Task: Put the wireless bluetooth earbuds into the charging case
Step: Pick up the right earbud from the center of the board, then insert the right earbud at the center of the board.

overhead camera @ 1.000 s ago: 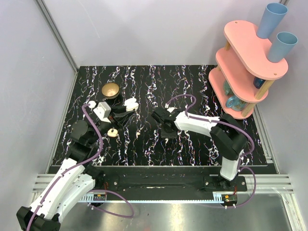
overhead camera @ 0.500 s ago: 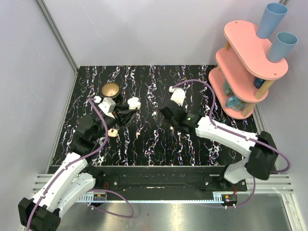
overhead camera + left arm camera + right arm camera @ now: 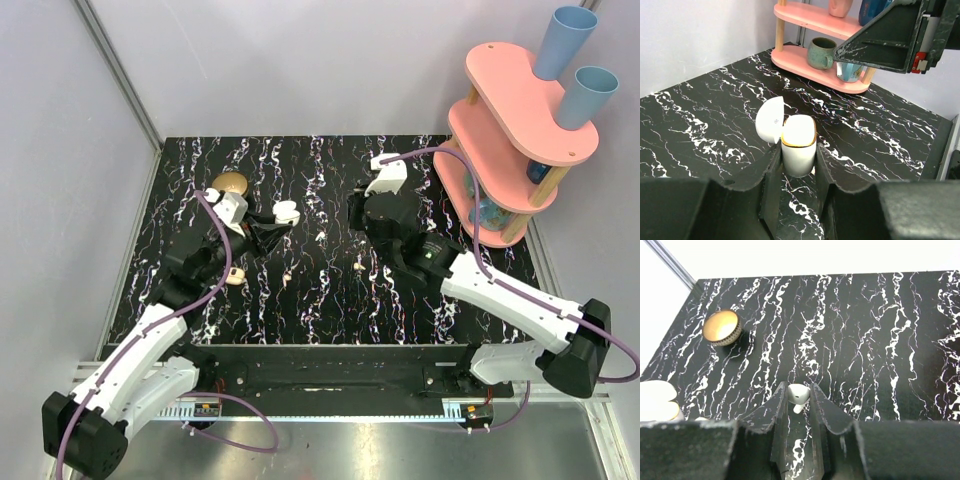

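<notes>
The charging case point(image 3: 798, 146) is white with a gold rim. It stands upright with its lid point(image 3: 770, 120) swung open to the left. My left gripper point(image 3: 797, 165) is shut on the sides of the case point(image 3: 286, 212), at the table's left middle in the top view. One white earbud point(image 3: 799, 394) is pinched between the fingertips of my right gripper point(image 3: 799, 396), held above the marble table. In the top view the right gripper point(image 3: 354, 212) hangs right of the case with a gap between them, and its earbud is hidden there. A small cream piece point(image 3: 236, 277) lies near the left arm.
A brass bowl point(image 3: 721, 327) sits at the far left, partly behind my left arm point(image 3: 205, 255) in the top view. A pink tiered shelf point(image 3: 520, 130) with blue cups and a mug stands at the far right. Small white specks dot the black marble table point(image 3: 330, 300).
My right arm has lifted off the table with the earbud and swung towards the far side. My left gripper has carried the case a little right and further away.
</notes>
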Robot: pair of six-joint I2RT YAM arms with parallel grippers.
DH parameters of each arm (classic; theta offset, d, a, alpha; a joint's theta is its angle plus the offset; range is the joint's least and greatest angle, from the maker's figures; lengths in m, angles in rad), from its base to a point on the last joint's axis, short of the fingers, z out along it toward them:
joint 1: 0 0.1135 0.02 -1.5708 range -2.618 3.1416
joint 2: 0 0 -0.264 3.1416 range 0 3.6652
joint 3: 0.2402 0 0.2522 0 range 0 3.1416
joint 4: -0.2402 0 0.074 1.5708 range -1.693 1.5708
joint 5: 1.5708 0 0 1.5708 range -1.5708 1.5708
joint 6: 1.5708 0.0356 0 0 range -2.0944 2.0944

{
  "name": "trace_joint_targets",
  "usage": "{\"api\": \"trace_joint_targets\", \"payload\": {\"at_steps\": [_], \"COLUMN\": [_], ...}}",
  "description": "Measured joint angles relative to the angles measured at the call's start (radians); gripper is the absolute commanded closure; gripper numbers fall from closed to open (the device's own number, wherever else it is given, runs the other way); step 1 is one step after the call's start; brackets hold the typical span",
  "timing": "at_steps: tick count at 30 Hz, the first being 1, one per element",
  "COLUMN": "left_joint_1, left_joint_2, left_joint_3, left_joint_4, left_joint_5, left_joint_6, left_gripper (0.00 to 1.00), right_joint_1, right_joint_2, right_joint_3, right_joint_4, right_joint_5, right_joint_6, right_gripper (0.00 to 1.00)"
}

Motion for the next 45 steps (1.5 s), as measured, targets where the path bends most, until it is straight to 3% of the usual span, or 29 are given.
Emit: {"api": "trace_joint_targets", "payload": {"at_steps": [12, 28, 45], "left_joint_1": [0.000, -0.025, -0.037], "left_joint_2": [0.038, 0.047, 0.045], "left_joint_3": [0.003, 0.002, 0.002], "left_joint_4": [0.023, 0.159, 0.180], "left_joint_5": [0.026, 0.079, 0.079], "left_joint_6": [-0.006, 0.009, 0.009], "left_gripper": [1.00, 1.00, 1.00], "right_joint_1": [0.001, 0.015, 0.059], "right_joint_2": [-0.007, 0.020, 0.021], "right_joint_3": [0.060, 0.106, 0.102], "right_joint_4": [0.117, 0.181, 0.176], "right_joint_5": [-0.117, -0.394, -0.433], "right_joint_6": [-0.041, -0.037, -0.105], "right_gripper": [0.87, 0.90, 0.92]}}
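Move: The left hand already holds the open charging case, which lies about 14 cm to the left of the right hand, some 3 cm nearer the base and roughly level with it. From the left hand, the right earbud, already pinched in the right fingers, is some 15 cm right and 4 cm ahead. The gold bowl stands about 20 cm beyond the case and 10 cm left of it; the cream block lies about 11 cm to the case's left and 1 cm farther out, both nearly 30 cm below. Keeping its pinch on the right earbud, the right hand swings left about 9 cm towards the case, climbing some 7.5 cm early on, then drawing back about 5 cm as the wrist turns nearly 30 degrees counter-clockwise and its left side lifts a little. The left hand keeps hold of the case and, after a slight dip, raises it 2 to 3 cm and eases it 2 cm right towards the earbud, tipping its fingers slightly up. ##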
